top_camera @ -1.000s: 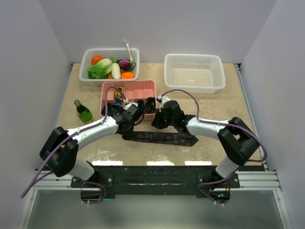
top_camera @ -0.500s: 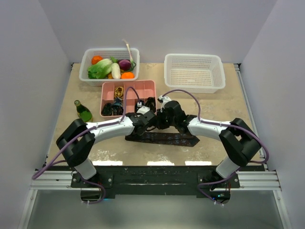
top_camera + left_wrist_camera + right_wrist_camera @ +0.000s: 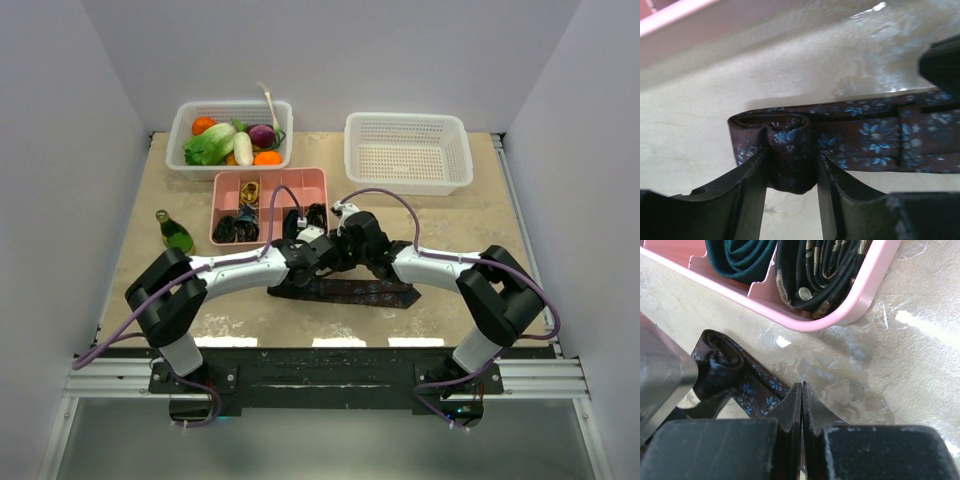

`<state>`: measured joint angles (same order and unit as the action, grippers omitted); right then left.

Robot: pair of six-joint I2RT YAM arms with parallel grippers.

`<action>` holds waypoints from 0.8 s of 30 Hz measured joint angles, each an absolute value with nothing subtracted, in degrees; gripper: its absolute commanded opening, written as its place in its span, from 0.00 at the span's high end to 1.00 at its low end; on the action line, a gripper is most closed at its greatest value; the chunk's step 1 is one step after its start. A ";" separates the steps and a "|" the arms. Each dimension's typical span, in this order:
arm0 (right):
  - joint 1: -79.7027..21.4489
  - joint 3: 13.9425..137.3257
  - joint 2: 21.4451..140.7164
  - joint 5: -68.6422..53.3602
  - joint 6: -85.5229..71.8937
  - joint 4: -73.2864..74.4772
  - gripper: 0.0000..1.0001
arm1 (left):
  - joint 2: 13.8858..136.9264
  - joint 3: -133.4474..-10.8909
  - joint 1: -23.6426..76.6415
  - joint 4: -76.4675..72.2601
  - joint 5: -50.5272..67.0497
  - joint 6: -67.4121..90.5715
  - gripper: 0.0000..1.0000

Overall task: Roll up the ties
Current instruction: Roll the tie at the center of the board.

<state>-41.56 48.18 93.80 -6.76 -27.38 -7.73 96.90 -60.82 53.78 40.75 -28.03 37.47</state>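
Observation:
A dark maroon tie (image 3: 350, 292) with small blue flowers lies flat across the table in front of the pink tray (image 3: 270, 178). Its left end is wound into a small coil (image 3: 790, 145). My left gripper (image 3: 791, 156) is opening around that coil, one finger on each side; in the top view it (image 3: 316, 254) sits at the tie's left end. My right gripper (image 3: 801, 386) is shut with nothing between its fingers, its tips hovering above the table right of the coil (image 3: 720, 360). Rolled ties (image 3: 825, 270) fill the tray's front compartments.
A white basket of vegetables (image 3: 230, 132) stands at the back left and an empty white basket (image 3: 408, 150) at the back right. A green bottle (image 3: 176, 234) stands left of the tray. The tray's rim (image 3: 840, 315) runs close behind both grippers.
My left arm swung right from the tray's front edge to the tie's left end, and its jaws now sit around the coil. The right arm barely moved.

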 measured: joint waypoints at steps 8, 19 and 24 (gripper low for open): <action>-41.54 48.18 93.80 -7.05 -27.38 -7.75 1.00 | 93.14 -58.70 53.78 35.55 -21.78 38.02 0.47; -41.58 48.18 93.45 -10.07 -27.20 -8.10 1.00 | 87.64 -57.56 52.56 35.42 -21.04 38.54 0.35; -42.26 48.51 92.88 -10.63 -26.87 -7.49 1.00 | 81.73 -55.24 48.36 34.68 -19.59 38.24 0.33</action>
<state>-42.26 48.51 92.88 -10.63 -26.87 -7.49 81.73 -55.24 48.36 34.68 -19.59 38.24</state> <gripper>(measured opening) 0.006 0.654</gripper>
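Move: The rolled-up end of the tie sits between the fingers of my left hand, its middle about 1 cm to the left and 1 cm below them. The flat rest of the tie runs off to the right, its middle some 12 cm right and level in reach. The pink box is centred about 17 cm ahead and 4 cm left, with the teal tie in it 14 cm straight ahead. From my right hand the roll lies roughly 9 cm left, 5 cm back and 3 cm lower. I open my left fingers wider to let go of the tie roll, first easing about 3 cm to the right with it and rolling the wrist left side down. Then I lift away some 5 cm, drifting back left and a little forward, still opening, until I hang above the roll. My right hand, fingers still shut, starts creeping back, left and up towards the roll, about 2 cm. ##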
